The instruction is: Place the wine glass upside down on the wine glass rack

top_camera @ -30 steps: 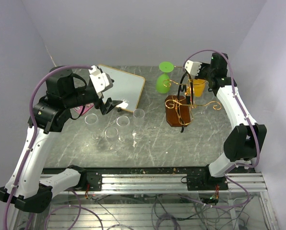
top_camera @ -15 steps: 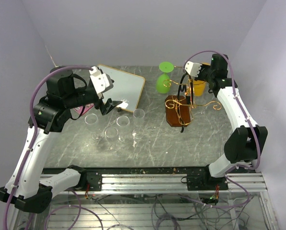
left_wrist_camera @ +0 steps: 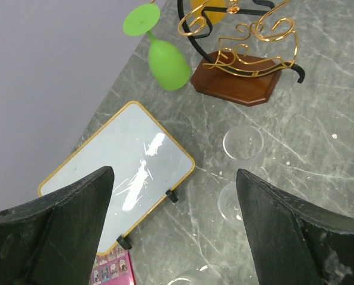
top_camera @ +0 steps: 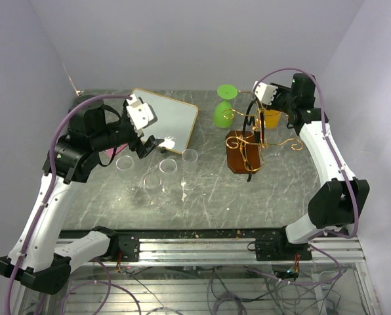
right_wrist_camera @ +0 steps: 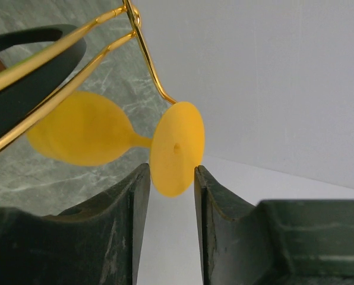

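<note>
A yellow wine glass [top_camera: 271, 119] hangs upside down on the gold wire wine glass rack [top_camera: 250, 134], its stem in a curled arm at the back right. In the right wrist view its bowl [right_wrist_camera: 82, 136] lies left and its round foot [right_wrist_camera: 176, 148] sits just past my fingertips. My right gripper [right_wrist_camera: 171, 170] is open, its jaws slightly parted on either side of the foot. A green wine glass [top_camera: 222, 113] hangs on the rack's left arm. My left gripper [left_wrist_camera: 174, 172] is wide open and empty above the table.
The rack stands on a brown wooden base [top_camera: 239, 152]. Several clear glasses [top_camera: 168, 167] stand on the table under the left arm. A white framed board [top_camera: 169, 118] leans at the back left, with a pink card [left_wrist_camera: 111, 272] beside it.
My right gripper's jaws have parted from the yellow glass's foot, and the right arm has drawn slightly back to the right. The left arm has shifted a little to the right.
</note>
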Available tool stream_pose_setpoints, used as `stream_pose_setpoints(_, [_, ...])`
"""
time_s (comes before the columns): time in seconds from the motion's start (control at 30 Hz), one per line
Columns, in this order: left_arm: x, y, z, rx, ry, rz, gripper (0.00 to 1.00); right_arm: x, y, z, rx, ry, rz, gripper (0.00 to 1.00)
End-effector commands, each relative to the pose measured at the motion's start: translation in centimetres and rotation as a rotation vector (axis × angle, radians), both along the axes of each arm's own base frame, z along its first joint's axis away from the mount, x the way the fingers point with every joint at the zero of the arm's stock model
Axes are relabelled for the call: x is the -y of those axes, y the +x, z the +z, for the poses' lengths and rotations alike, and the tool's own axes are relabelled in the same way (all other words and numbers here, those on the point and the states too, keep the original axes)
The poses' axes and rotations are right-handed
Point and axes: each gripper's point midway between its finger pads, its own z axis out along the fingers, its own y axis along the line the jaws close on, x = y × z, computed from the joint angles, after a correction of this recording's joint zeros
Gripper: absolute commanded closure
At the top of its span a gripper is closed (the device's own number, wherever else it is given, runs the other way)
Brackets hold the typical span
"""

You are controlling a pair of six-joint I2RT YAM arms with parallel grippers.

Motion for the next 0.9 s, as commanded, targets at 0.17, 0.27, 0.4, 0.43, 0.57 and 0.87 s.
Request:
stream_pose_setpoints(0.17, [-1.7, 1.8, 0.1, 0.049, 0.009, 0.131, 0.06, -1.6, -1.7, 1.2, 0.002, 0.096, 0.046, 0.58])
stream_pose_setpoints(0.27, [-2.3, 2.5, -0.5, 0.035, 0.010, 0.181, 0.05, -2.0, -2.2, 2.1, 0.012, 0.138, 0.052, 0.54])
stream_pose_setpoints(0.4, [-3.1, 3.2, -1.7, 0.000, 0.023, 0.249, 0.05, -2.2, -3.1, 4.1, 0.036, 0.206, 0.035, 0.51])
stream_pose_setpoints(0.43, [-3.3, 3.2, -2.1, -0.012, 0.030, 0.262, 0.04, -2.2, -3.3, 4.6, 0.045, 0.222, 0.027, 0.50])
stream_pose_setpoints(0.57, [-4.5, 3.4, -4.2, -0.074, 0.068, 0.333, 0.04, -2.2, -4.6, 7.0, 0.095, 0.300, -0.003, 0.45])
stream_pose_setpoints(0.87, [-11.7, 4.1, -9.6, -0.315, 0.149, 0.658, 0.06, -2.3, -8.6, 12.0, 0.152, 0.497, -0.060, 0.19])
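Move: The orange glass hangs upside down on the rack, its middle about 4 cm ahead of the right hand, 3 cm left and 9 cm below; the green glass hangs some 16 cm left of it, and the rack's middle is roughly 8 cm back, 10 cm left and 12 cm below the hand. From the left hand, the leftmost clear glass stands about 11 cm left, 1 cm ahead and 29 cm below, with the short clear glass 4 cm back and 2 cm left, the third clear glass 5 cm right, level with it, both on the table. The right hand, already clear of the orange glass's grip, draws away from its foot and the rack, up about 10 cm and back some 7 cm, slowly first and then faster, spreading its fingers and rolling about 20 degrees so its left side rises. Meanwhile the left hand, empty and still wide open, swings left and down about 8 cm each way and a little forward towards the leftmost clear glass, turning nearly 30 degrees counter-clockwise while its fingers tip down, touching nothing. ##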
